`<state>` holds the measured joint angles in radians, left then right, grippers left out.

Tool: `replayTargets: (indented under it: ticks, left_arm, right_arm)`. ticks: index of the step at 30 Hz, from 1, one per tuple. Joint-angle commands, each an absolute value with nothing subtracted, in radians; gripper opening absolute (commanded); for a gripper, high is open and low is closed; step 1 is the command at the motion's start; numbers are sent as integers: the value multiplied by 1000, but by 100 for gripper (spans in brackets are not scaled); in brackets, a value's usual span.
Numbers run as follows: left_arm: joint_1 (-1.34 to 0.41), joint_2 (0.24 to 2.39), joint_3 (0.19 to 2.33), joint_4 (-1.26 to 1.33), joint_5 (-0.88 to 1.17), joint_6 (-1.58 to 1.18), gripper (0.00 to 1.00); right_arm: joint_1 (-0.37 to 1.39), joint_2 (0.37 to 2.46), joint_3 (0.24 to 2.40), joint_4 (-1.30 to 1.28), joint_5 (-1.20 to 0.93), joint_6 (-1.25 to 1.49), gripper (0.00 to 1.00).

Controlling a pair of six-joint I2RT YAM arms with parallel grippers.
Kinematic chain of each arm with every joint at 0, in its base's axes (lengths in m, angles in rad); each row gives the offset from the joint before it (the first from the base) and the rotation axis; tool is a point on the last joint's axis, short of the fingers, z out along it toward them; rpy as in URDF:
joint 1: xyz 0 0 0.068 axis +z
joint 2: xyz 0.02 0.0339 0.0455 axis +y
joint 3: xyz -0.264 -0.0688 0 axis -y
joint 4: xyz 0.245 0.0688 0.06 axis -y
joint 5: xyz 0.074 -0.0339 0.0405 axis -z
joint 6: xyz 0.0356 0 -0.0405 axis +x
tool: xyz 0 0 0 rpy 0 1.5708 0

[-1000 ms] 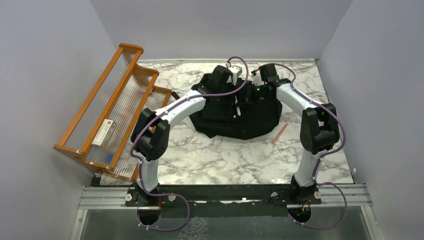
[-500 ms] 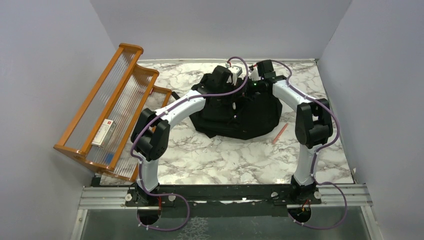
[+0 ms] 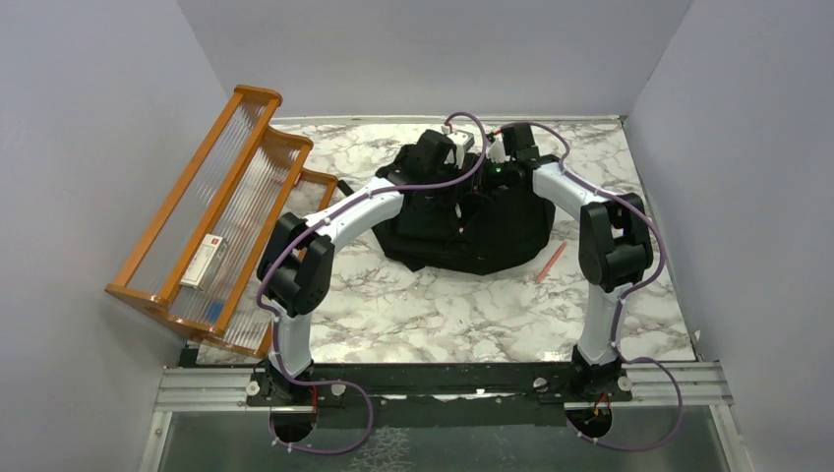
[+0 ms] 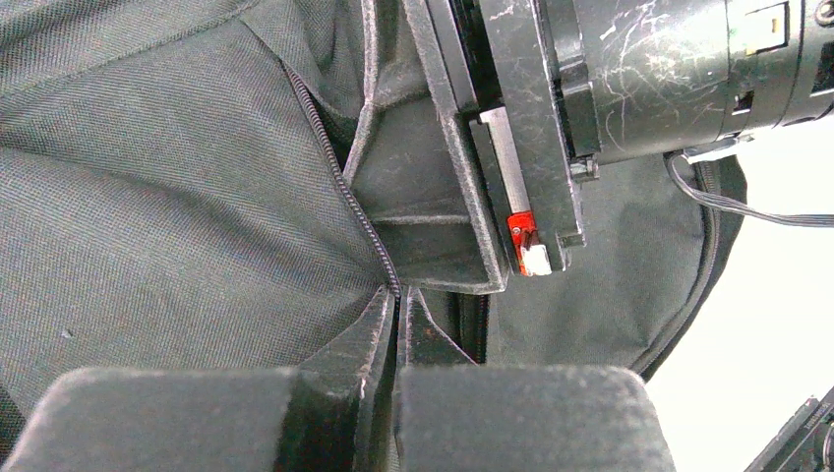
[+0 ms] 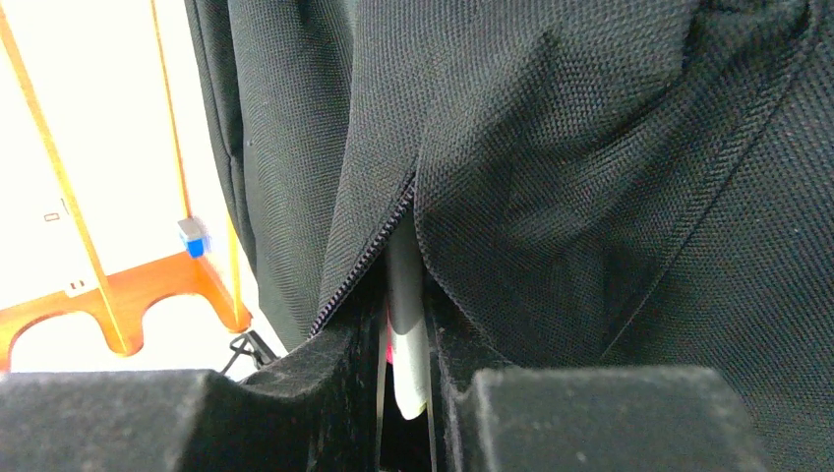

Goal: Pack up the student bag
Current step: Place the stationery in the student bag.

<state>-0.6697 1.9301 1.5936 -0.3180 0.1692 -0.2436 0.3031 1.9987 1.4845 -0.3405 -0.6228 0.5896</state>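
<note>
The student bag (image 3: 492, 241) is a black fabric backpack lying at the back middle of the marble table. Both grippers hang over its top end, close together. My left gripper (image 3: 454, 157) is shut on the bag's fabric edge right at the zip (image 4: 334, 167), and the zip line runs in between its fingertips (image 4: 398, 305). My right gripper (image 5: 403, 334) points into the zip opening. A white pen (image 5: 408, 364) stands between its fingers, its far end inside the bag (image 5: 551, 147). The jaws stand slightly apart, with a thin gap left of the pen.
A red pencil (image 3: 551, 263) lies on the table right of the bag. An orange wooden rack (image 3: 211, 211) stands at the left with a small white box (image 3: 205, 261) in it. Grey walls close the table on three sides.
The right arm has shifted a little to the left, toward the left gripper, and its jaws have eased apart around the pen. The left arm has not moved.
</note>
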Motion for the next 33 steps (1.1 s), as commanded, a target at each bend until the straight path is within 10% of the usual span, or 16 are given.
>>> replayTargets:
  ticks: [1, 33]
  left_arm:
    - [-678, 1905, 1589, -273, 219, -259, 0]
    - [-678, 1938, 1610, -270, 245, -257, 0]
  right_arm:
    - [328, 1960, 1470, -341, -629, 557, 25]
    - [323, 1454, 1151, -335, -73, 434, 25]
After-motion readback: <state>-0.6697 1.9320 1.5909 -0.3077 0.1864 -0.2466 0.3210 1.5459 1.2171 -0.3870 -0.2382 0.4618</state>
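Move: The white pen lies in the bag's pocket, its near end between my slightly open right fingers, its middle about 3 cm left, 1 cm forward and 2 cm below. The red-ended marker lies beside it, about 2 cm nearer my base. The red pencil on the table is some 16 cm back, 16 cm right and 10 cm down. From my left hand the white pen is roughly 3 cm forward, 1 cm right and 3 cm below. After barely stirring at first, my right hand draws out of the pocket and leaves the white pen behind, going about 7 cm right, 6 cm up and 4 cm back, faster as it clears. The fingers stay slightly open and swing clockwise by some 25 degrees, to point more forward. My left hand keeps its place and its pinch on the zip edge. ##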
